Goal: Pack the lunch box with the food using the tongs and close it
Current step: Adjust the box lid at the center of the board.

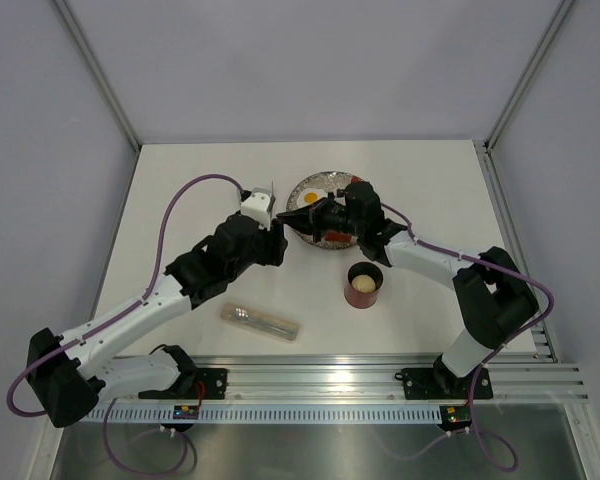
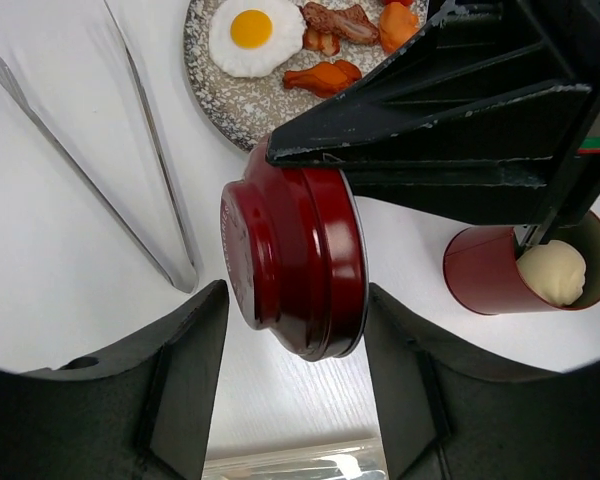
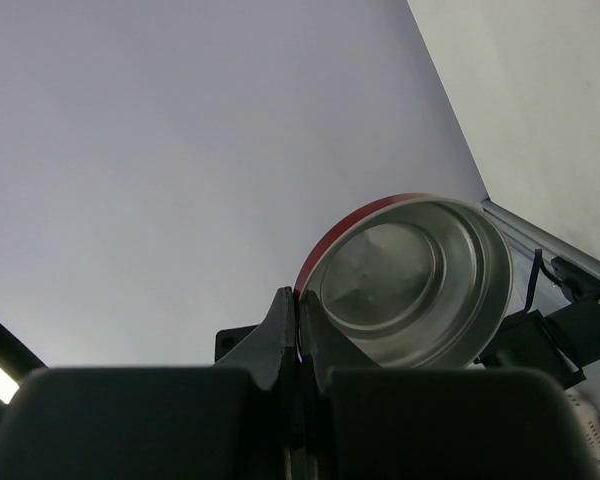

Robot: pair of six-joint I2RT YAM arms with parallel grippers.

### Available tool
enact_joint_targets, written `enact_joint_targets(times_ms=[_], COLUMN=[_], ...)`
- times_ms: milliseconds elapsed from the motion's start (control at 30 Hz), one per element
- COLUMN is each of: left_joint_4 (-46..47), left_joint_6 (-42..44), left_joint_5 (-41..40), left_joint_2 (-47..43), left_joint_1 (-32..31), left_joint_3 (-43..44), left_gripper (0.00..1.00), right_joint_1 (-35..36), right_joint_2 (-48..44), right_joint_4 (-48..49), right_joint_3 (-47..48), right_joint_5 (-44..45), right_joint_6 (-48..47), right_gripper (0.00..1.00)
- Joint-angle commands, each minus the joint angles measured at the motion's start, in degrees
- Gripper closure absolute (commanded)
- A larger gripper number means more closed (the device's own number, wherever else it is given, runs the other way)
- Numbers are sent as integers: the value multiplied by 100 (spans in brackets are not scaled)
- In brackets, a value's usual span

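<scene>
The lunch box's round red lid (image 2: 295, 260) hangs on edge above the table, its shiny metal inside (image 3: 410, 285) facing the right wrist camera. My right gripper (image 3: 300, 310) is shut on its rim. My left gripper (image 2: 295, 292) is open, one finger on each side of the lid with slim gaps. The red lunch box (image 1: 363, 285) stands open on the table with a pale ball (image 2: 552, 272) in it. A fried egg (image 2: 252, 35), sausages (image 2: 335, 20) and shrimp (image 2: 325, 75) lie on the speckled plate (image 2: 240, 100). The silver tongs (image 2: 150, 180) rest on the table, left of the plate.
A clear plastic packet (image 1: 260, 320) lies near the table's front edge, below the left arm. The right gripper's black body (image 2: 460, 120) spans the space above the lunch box. Both arms meet just left of the plate (image 1: 325, 178).
</scene>
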Motion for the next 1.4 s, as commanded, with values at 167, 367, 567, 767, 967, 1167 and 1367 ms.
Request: enact_joint_targets(times_ms=[167, 367, 567, 767, 967, 1167, 1367], left_joint_4=[346, 346, 249, 152, 73, 56, 47], left_joint_6=[184, 167, 193, 202, 228, 228, 246], left_joint_5=[-385, -411, -552, -684, -798, -895, -965], left_joint_2=[150, 124, 98, 71, 36, 19, -25], left_joint_1=[-80, -106, -124, -124, -124, -115, -115], left_joint_3=[410, 411, 419, 419, 367, 288, 244], left_gripper=[54, 69, 90, 100, 100, 100, 100], right_joint_1=[-2, -2, -2, -2, -2, 7, -10], right_joint_2=[-123, -132, -105, -96, -105, -114, -210], right_joint_4=[634, 661, 678, 766, 880, 933, 933], right_joint_3=[-153, -223, -258, -337, -425, -460, -504], right_joint_5=[-245, -227, -227, -183, -139, -87, -25], right_joint_6=[467, 520, 537, 581, 625, 625, 564], right_gripper=[100, 100, 100, 90, 80, 73, 64])
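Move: The lid, pinched at its rim by the right hand, sits between the left hand's open fingers, its middle about 1 cm ahead, 1 cm right and 1 cm below the left hand. From the left hand, the plate is roughly 20 cm ahead, 14 cm right and 18 cm below; the open lunch box 2 cm back, 21 cm right and 14 cm below; the spoon case 10 cm back, 4 cm left. From the right hand, the lid's middle lies about 4 cm back, 2 cm left, 1 cm down. The left fingers close onto the lid while the right hand still grips it and waits almost in place. The right fingers then open about a third, letting go of their clamp on the rim, and the left fingers shut nearly fully, pinching the lid's wall at the rim. The left hand shifts some 2 cm left and 1 cm forward with a slight roll and counter-clockwise turn; the right eases about 1 cm back. ##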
